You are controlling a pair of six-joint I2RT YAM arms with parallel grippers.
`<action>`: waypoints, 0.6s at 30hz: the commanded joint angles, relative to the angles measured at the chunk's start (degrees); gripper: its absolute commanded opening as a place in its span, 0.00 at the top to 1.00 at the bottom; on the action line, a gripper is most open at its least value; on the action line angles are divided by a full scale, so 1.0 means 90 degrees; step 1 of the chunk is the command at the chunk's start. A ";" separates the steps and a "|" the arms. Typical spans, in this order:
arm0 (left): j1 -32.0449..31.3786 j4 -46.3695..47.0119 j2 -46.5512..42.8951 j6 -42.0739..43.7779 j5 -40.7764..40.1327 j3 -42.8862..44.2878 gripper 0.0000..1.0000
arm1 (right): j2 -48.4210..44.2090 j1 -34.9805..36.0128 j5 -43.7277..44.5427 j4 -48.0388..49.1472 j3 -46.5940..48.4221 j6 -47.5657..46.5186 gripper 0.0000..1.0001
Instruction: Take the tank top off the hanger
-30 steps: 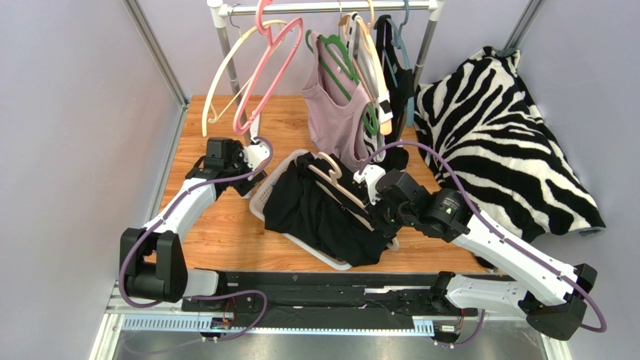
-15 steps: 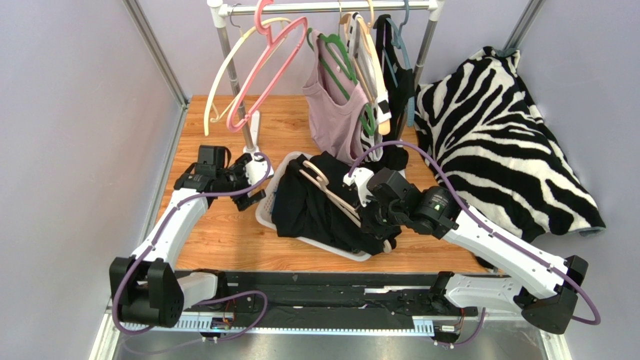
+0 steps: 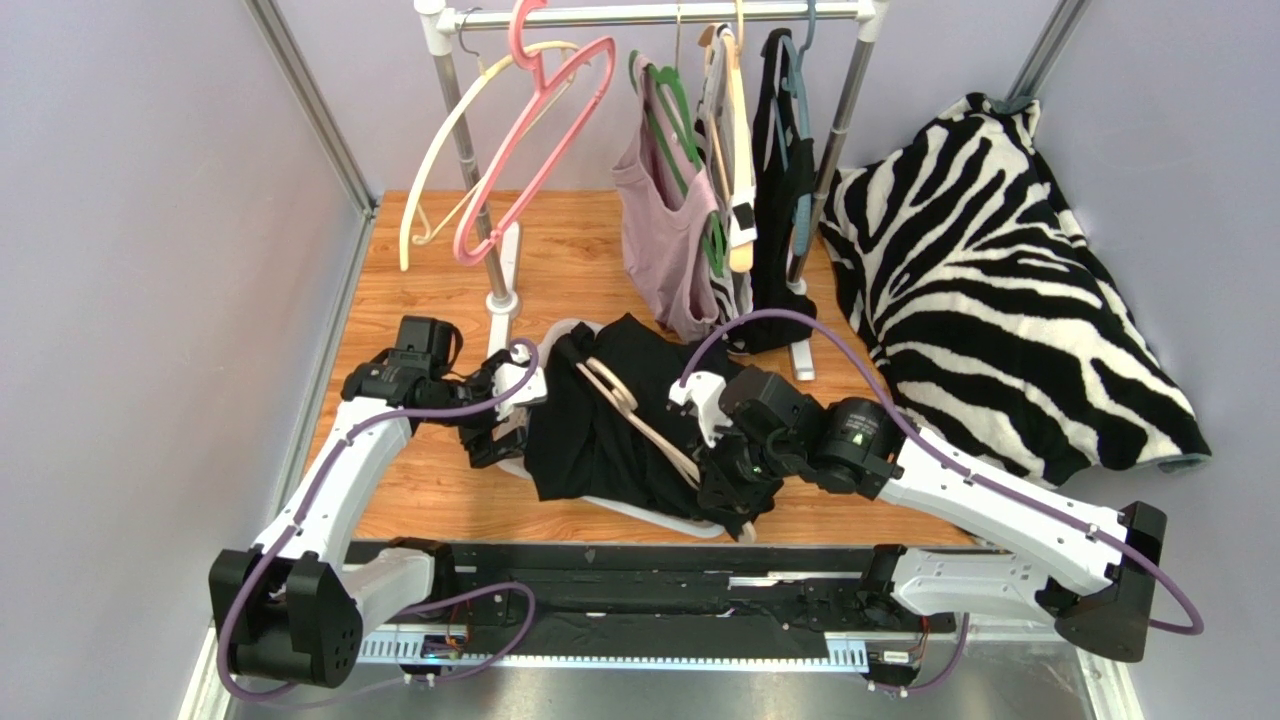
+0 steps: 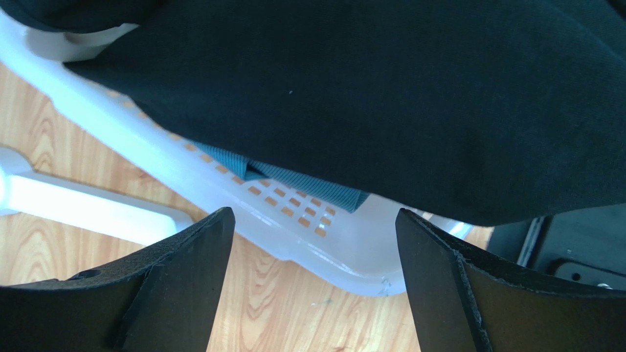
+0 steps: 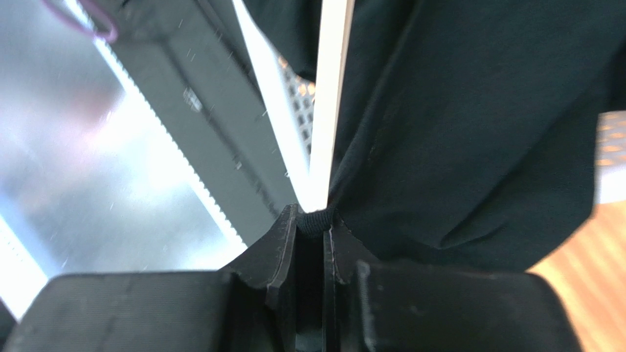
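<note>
The black tank top (image 3: 601, 428) lies crumpled over a white basket (image 3: 661, 518) in the middle of the table. A beige hanger (image 3: 628, 408) is still inside it and pokes out on top. My right gripper (image 3: 739, 468) is at the garment's right side, shut on a black hem (image 5: 317, 218); dark cloth (image 5: 470, 132) fills the upper right of the right wrist view. My left gripper (image 3: 504, 432) stands open just left of the basket. In the left wrist view its fingers (image 4: 184, 286) straddle the basket's rim (image 4: 308, 227) above the wood, with the tank top (image 4: 382, 95) draped over it.
A clothes rack (image 3: 661, 15) stands at the back with a pink hanger (image 3: 526, 143), a cream hanger (image 3: 436, 158), a mauve top on a green hanger (image 3: 669, 225) and a black garment (image 3: 781, 180). Its white foot (image 3: 504, 293) is near my left arm. A zebra-striped blanket (image 3: 992, 270) fills the right.
Both grippers have drawn nearer, the right one also leftward, and the basket with the black tank top and hanger slid along. The hanging clothes on the rack swung back toward upright.
</note>
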 commanded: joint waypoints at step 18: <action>-0.1182 -0.1511 -0.0153 0.0018 0.1647 -0.0020 0.13 | -0.0009 0.0283 0.1084 -0.0491 0.1121 -0.0551 1.00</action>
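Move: The left hand, empty and open, is going for the near left edge of the black tank top, about 6 cm back, 5 cm to its right and some 3 cm below. The white basket's middle lies around 20 cm to this hand's right, 2 cm ahead and 9 cm down; a rack foot's tip is 12 cm ahead, 3 cm left and about 10 cm down. From the right hand, that tank top edge lies some 27 cm left, 2 cm ahead and 5 cm below. Backwards and to the right goes the open left hand, nearly level, some 8 cm back and 4 cm right, turning clockwise and tipping about 15 degrees as it brings its fingertips to the tank top's left edge. The right hand keeps the strap and wooden hanger pinched, eases back about a centimetre, then lifts them some 4 cm while coming forward about 2 cm. ##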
